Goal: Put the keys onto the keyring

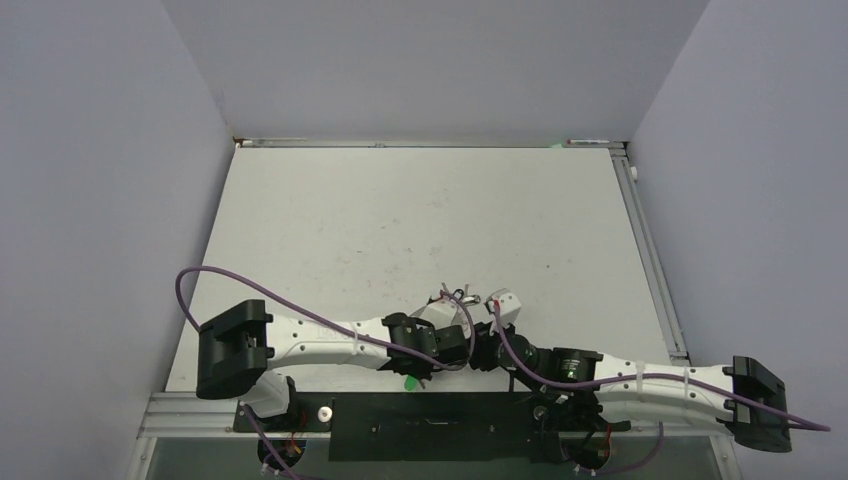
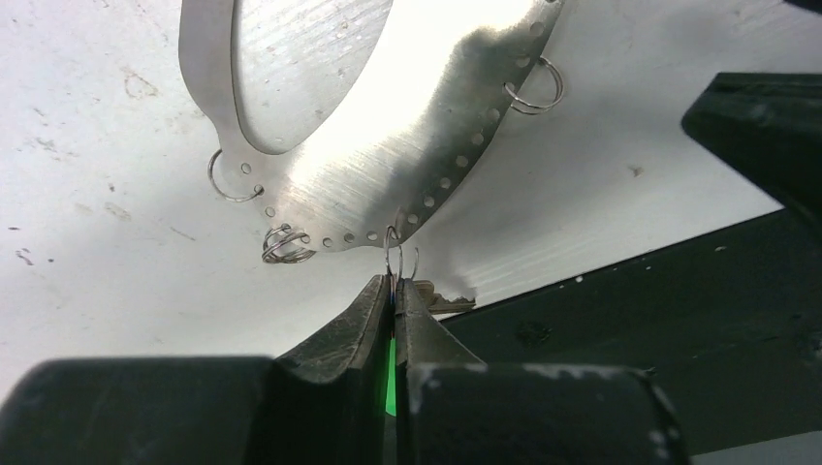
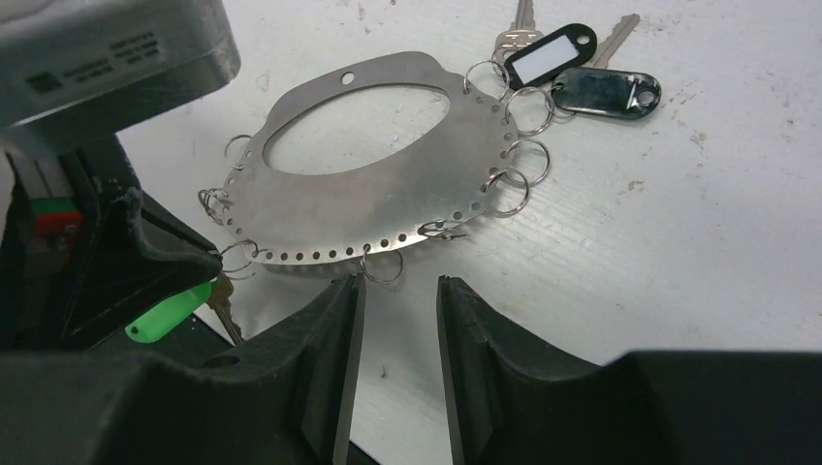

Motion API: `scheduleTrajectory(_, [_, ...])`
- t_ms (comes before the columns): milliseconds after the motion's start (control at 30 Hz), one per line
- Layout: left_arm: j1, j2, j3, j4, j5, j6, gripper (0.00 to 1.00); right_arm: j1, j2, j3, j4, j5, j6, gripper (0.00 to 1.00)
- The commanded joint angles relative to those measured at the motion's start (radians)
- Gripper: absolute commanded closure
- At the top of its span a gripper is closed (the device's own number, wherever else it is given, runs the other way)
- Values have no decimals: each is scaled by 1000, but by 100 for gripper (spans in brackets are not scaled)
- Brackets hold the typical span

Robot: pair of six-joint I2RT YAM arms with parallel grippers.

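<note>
The keyring (image 3: 388, 189) is a flat shiny metal plate with an oval opening and a row of edge holes carrying small split rings; it also shows in the left wrist view as the plate (image 2: 388, 165). My left gripper (image 2: 393, 283) is shut on the green-headed key (image 3: 170, 312), its green showing between the jaws and its blade (image 2: 448, 302) poking out to the right, right under a small ring (image 2: 393, 254) on the plate's edge. My right gripper (image 3: 399, 283) stands open and holds nothing, its tips just short of another small ring (image 3: 383, 266). Two black-headed keys (image 3: 582, 73) lie by the plate's far right.
The black bar (image 2: 630, 320) of the table's near edge lies right beside the left gripper. In the top view both wrists meet close together at the front middle of the table (image 1: 420, 220), with the green key head (image 1: 409, 383) at the edge. Purple cables trail from both arms.
</note>
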State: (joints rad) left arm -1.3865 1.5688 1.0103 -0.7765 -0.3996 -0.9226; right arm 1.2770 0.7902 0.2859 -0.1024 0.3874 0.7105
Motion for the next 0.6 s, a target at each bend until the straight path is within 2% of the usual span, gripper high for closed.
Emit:
scheduleTrajectory(0, [26,-56,58,-77,30,125,100,-1,-90,-63,187,-15,-49,65])
scheduleTrajectory(333, [70,-107,135,-153,138,322,100,1,-154,-158,392,-115,-164,66])
scheduleTrajectory(567, [71,-139,171,-210,72,437,100,2,-156,-192,559,-198,-248,66])
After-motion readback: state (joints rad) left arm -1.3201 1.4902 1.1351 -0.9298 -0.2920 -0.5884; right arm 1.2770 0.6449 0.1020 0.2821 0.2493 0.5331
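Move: Pinched in the left fingers is the ring with the green tag and its key, and the metal keyring plate's middle lies about 8 cm ahead of that hand, 2 cm to its right and 3 cm lower; the black-tagged keys are some 15 cm ahead, 5 cm right and 5 cm lower. From the right hand the pinched ring is about 8 cm left, 1 cm back and 2 cm lower, the plate's middle roughly 7 cm ahead and 6 cm left, 5 cm below. Upward above all: the left hand keeps its pinch on the green-tagged ring, still linked to the plate's near end, and lifts it about 5 cm while turning some 15 degrees clockwise. The right hand rises about 3 cm alongside, also drifting left towards the pinched ring and slightly back, its fingers tilting up nearer level and staying part open, touching nothing. ##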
